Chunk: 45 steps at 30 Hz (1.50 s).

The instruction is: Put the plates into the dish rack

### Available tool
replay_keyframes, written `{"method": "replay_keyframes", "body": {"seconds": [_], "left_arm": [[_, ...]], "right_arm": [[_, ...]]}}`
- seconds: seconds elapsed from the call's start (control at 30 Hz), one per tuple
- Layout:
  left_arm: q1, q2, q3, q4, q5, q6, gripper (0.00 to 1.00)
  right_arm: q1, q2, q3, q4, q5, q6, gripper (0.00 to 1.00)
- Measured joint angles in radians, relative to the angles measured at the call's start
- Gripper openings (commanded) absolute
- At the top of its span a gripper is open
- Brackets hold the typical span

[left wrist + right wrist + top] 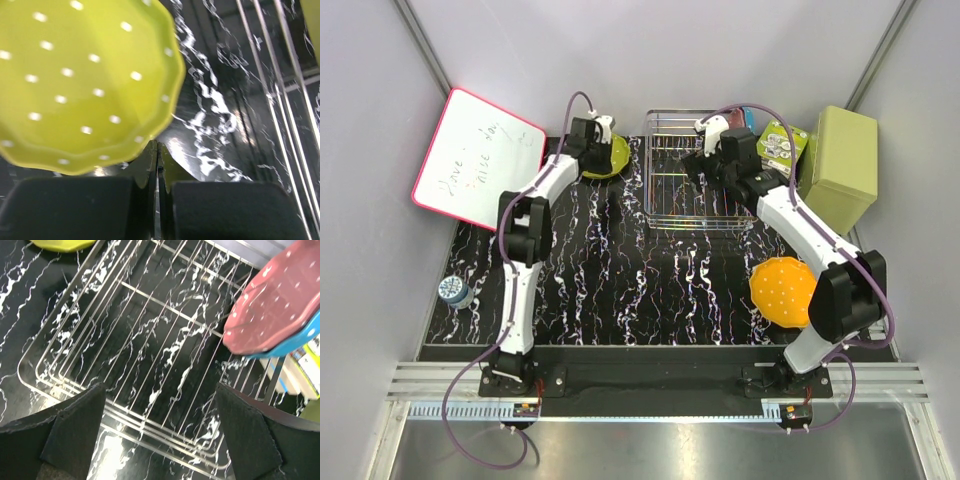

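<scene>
My left gripper is shut on nothing at the near rim of the lime green plate, which fills the upper left of the left wrist view. From above, that plate is at the back, left of the dish rack, with the left gripper at its edge. Over the wire rack my right gripper hangs open and holds nothing. A pink plate leans at the rack's far right, with a blue plate behind it. The orange plate lies on the table beside the right arm.
A pink-framed whiteboard leans at the back left. An olive-green box and a green printed packet stand right of the rack. A small grey roll sits at the table's left edge.
</scene>
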<state>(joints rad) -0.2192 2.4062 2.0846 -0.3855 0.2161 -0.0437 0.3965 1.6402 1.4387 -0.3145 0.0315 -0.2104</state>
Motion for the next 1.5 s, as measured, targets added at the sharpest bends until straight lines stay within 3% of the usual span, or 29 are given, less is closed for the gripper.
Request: {"method": "replay_keyframes", "body": {"seconds": [0.3,0.37,0.47,0.5,0.53,0.63,0.8,1.13,1.27,1.5], "left_arm": [[-0.013,0.008,-0.007,-0.074,-0.044,0.002,0.00],[-0.006,0.018,0.010,-0.076,-0.057,0.002,0.06],[0.001,0.025,0.030,-0.068,-0.071,0.008,0.27],[0.003,0.029,0.037,-0.061,-0.075,0.009,0.42],[0.004,0.032,0.044,-0.054,-0.079,0.010,0.69],[0.005,0.048,0.068,-0.059,-0.088,-0.002,0.99],[0.017,0.114,0.170,-0.124,-0.055,-0.053,0.99],[0.072,0.136,0.166,-0.141,0.028,-0.144,0.99],[0.075,0.074,0.059,-0.131,0.068,-0.148,0.99],[0.037,-0.164,-0.295,-0.186,0.096,-0.117,0.99]], "right_arm": [[0.000,-0.085,-0.064,-0.005,-0.052,0.051,0.97],[0.000,-0.100,-0.083,-0.006,-0.057,0.059,0.97],[0.000,-0.106,-0.106,-0.006,-0.066,0.071,0.98],[0.000,-0.106,-0.113,-0.006,-0.071,0.077,0.98],[0.000,-0.106,-0.119,-0.008,-0.075,0.081,0.98],[0.000,-0.106,-0.125,-0.016,-0.078,0.091,0.98],[0.000,-0.106,-0.125,-0.018,-0.079,0.105,0.99],[0.000,-0.102,-0.125,-0.026,-0.079,0.122,0.99],[0.000,-0.088,-0.124,-0.028,-0.079,0.123,1.00],[0.000,-0.047,-0.124,-0.032,-0.106,0.127,0.99]]}}
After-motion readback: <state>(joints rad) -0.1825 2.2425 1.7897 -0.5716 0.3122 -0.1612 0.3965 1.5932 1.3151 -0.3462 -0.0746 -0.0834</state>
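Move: The green plate's middle lies about 8 cm ahead of the left hand, 2 cm to its left and some 5 cm below; the shut fingertips are at the plate's near-right rim. The dish rack's middle stands roughly 27 cm to the left hand's right, level with it, and the whiteboard some 35 cm to its left and 5 cm ahead. From the right hand the green plate is about 22 cm ahead, 31 cm left and 20 cm down. The green plate's near rim is worked by the left hand, which dips and shuffles a few centimetres there, opens its fingers wide, then draws back about 10 cm, tipping some 20 degrees further down, one fingertip lapped over the rim and dragging it. The open right hand backs off 4 cm above the rack, then sinks about 3 cm. ##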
